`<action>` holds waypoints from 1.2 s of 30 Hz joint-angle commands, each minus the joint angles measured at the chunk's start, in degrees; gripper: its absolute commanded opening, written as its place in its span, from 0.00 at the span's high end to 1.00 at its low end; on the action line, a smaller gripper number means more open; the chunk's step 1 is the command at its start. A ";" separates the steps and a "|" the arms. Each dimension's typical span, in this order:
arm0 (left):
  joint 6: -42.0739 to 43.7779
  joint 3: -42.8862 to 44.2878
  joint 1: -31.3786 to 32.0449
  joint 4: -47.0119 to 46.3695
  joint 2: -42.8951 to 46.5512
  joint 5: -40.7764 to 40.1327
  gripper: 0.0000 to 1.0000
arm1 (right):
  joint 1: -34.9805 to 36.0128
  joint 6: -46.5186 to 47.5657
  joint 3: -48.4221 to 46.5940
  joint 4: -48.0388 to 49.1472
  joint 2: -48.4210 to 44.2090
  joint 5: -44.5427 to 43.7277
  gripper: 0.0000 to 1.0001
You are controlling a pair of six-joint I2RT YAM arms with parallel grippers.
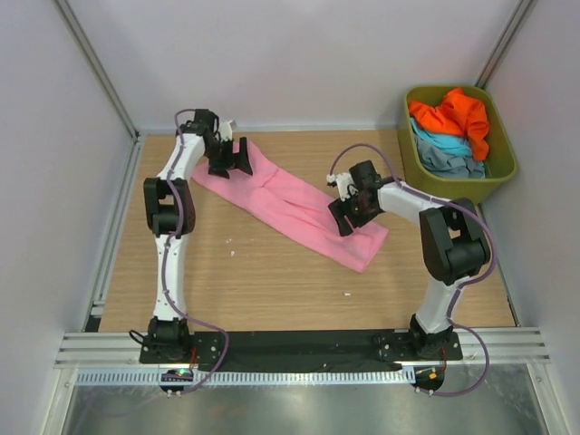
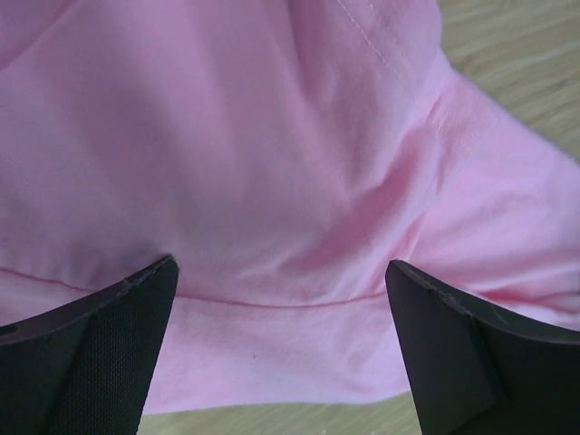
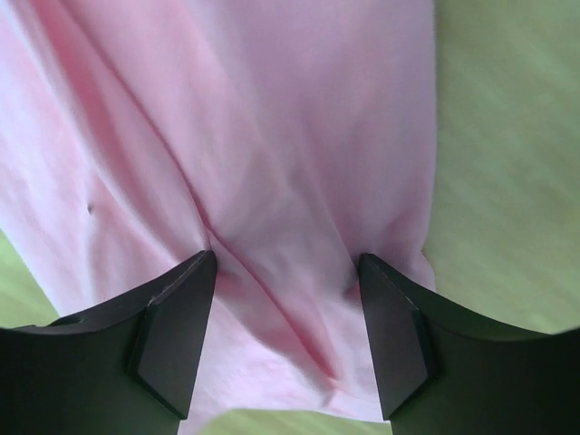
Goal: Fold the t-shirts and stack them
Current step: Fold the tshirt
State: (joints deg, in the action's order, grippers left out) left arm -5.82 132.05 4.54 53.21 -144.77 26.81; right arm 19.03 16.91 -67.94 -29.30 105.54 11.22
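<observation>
A pink t-shirt (image 1: pixel 290 204) lies on the wooden table as a long narrow strip, running diagonally from back left to front right. My left gripper (image 1: pixel 231 161) hangs over its back-left end, open, with the hem (image 2: pixel 272 304) lying flat between the fingers (image 2: pixel 118 335). My right gripper (image 1: pixel 343 217) is over the front-right end, open too. Its fingertips (image 3: pixel 186 299) rest against the wrinkled pink fabric (image 3: pixel 272 118), gripping nothing. Orange (image 1: pixel 453 113), light blue (image 1: pixel 444 143) and grey-blue (image 1: pixel 453 165) t-shirts lie crumpled in the tub.
The olive-green tub (image 1: pixel 504 168) stands at the back right corner, next to the right wall. White walls with metal rails close in the table on the left, back and right. Bare wood (image 1: pixel 263 281) lies in front of the shirt.
</observation>
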 commanded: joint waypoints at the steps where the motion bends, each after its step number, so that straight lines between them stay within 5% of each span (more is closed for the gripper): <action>1: 0.03 5.83 1.08 -2.67 -6.66 -1.59 0.00 | 3.46 -2.31 4.48 -5.42 -5.93 1.95 0.30; 6: -0.13 8.93 3.11 -4.25 -5.45 -3.33 0.01 | 5.58 -3.11 5.63 -7.17 -9.82 5.30 0.30; 13: -0.15 0.50 7.06 -4.96 14.47 -7.91 0.00 | 4.71 -0.30 -5.94 -6.48 -12.46 1.52 0.30; 19: 0.90 -9.96 11.81 -3.29 24.26 -5.63 0.00 | 1.37 -3.54 -15.46 -2.52 -5.97 3.80 0.29; 28: -0.24 -19.02 14.54 -2.94 25.33 -6.24 0.00 | -1.27 -5.13 -26.71 0.03 8.96 6.61 0.30; 36: 2.48 -13.49 14.54 -3.02 18.49 -8.08 0.00 | -1.71 -7.15 -26.72 -0.40 11.45 8.20 0.30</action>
State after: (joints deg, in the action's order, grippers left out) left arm -5.21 114.43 19.31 50.87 -125.27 19.55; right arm 17.19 10.94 -92.47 -30.68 119.31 17.28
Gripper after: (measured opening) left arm 0.994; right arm 0.700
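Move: Both open hands are down on the pink t-shirt, which lies as a slanting strip; its middle is about 19 cm right of and 12 cm back from the left hand, just a centimetre below. From the right hand the same middle lies some 15 cm left and 5 cm ahead, and the green bin's middle is about 33 cm right and 25 cm ahead. Left pushes the shirt forward, right drags it back 7 cm; both lift off, left going back-right, right forward. ##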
